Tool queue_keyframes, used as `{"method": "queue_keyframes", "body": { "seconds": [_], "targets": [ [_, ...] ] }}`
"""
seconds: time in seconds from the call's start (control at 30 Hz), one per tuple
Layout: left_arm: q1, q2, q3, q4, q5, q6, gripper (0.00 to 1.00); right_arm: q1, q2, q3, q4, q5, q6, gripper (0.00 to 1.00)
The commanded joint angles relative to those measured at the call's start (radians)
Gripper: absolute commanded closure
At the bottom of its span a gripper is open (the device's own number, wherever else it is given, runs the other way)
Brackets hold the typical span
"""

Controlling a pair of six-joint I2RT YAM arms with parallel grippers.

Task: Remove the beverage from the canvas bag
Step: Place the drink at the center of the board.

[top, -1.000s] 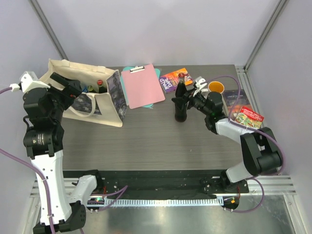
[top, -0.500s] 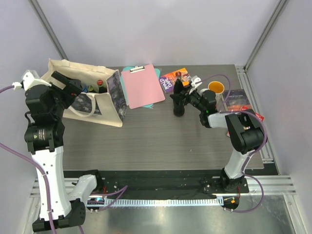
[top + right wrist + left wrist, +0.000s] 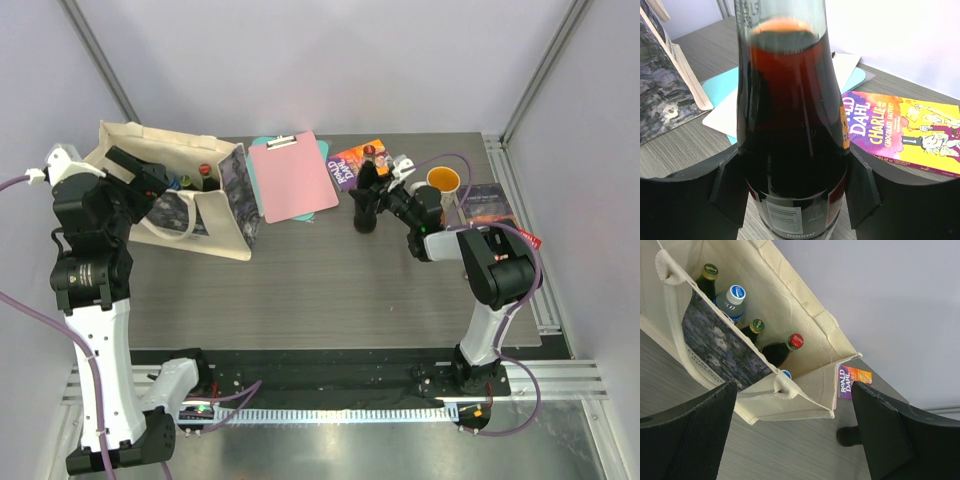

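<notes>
The canvas bag [image 3: 215, 215] stands open at the table's back left, and in the left wrist view its inner wall [image 3: 800, 315] surrounds several capped bottles, one with a red cap [image 3: 795, 341]. My left gripper [image 3: 140, 178] hovers over the bag's mouth, open and empty [image 3: 794, 387]. A dark cola bottle [image 3: 366, 205] is upright outside the bag, near the table's back centre. My right gripper [image 3: 374, 203] is shut on its middle. In the right wrist view the bottle [image 3: 790, 125] fills the space between the fingers [image 3: 792, 192].
A pink clipboard [image 3: 292, 177] lies between the bag and the bottle. A Roald Dahl book [image 3: 355, 160] lies just behind the bottle. An orange cup [image 3: 443, 180] and more books [image 3: 490, 205] sit at the back right.
My right gripper has carried the cola bottle a little toward the back of the table, and its forearm has swung inward. The left arm has barely shifted.
</notes>
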Motion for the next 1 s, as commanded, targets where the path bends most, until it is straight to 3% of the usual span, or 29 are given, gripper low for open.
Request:
{"method": "queue_keyframes", "body": {
  "seconds": [0.0, 0.2, 0.37, 0.63, 0.97],
  "targets": [
    [-0.002, 0.001, 0.015, 0.026, -0.004, -0.012, 0.05, -0.004, -0.054, -0.018, 0.417, 0.024, -0.038, 0.51],
    [-0.002, 0.003, 0.011, 0.033, 0.005, -0.017, 0.05, -0.004, -0.068, -0.068, 0.418, 0.021, -0.05, 0.31],
    [-0.002, 0.001, 0.006, 0.033, 0.009, -0.022, 0.05, -0.004, -0.087, -0.09, 0.415, 0.021, -0.052, 0.21],
    [-0.002, -0.002, 0.007, 0.033, 0.014, -0.023, 0.05, -0.004, -0.13, -0.119, 0.403, 0.012, -0.073, 0.13],
    [-0.002, 0.069, 0.096, -0.047, -0.014, 0.008, 0.05, -0.029, -0.297, -0.194, 0.293, -0.016, -0.076, 0.02]
  ]
}}
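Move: Between the right fingers, gripped just above its label, the beverage stands on the board, its middle only about 1 cm below the hand. From this hand the orange mug is about 8 cm ahead and 21 to the right, the Dahl book some 20 straight ahead, and the pink clipboard roughly 17 ahead and 20 to the left. From the left hand the beverage lies about 18 cm ahead, 45 to the right and 25 below. Easing back about 1 cm with the beverage still pinched, the right hand draws the upper part of the bottle back towards its base, then opens its fingers wide and lets go. It backs away, rising about 6 cm and ending some 4 cm back and 2 cm to the right, while the fingers tip up roughly 10 degrees. ##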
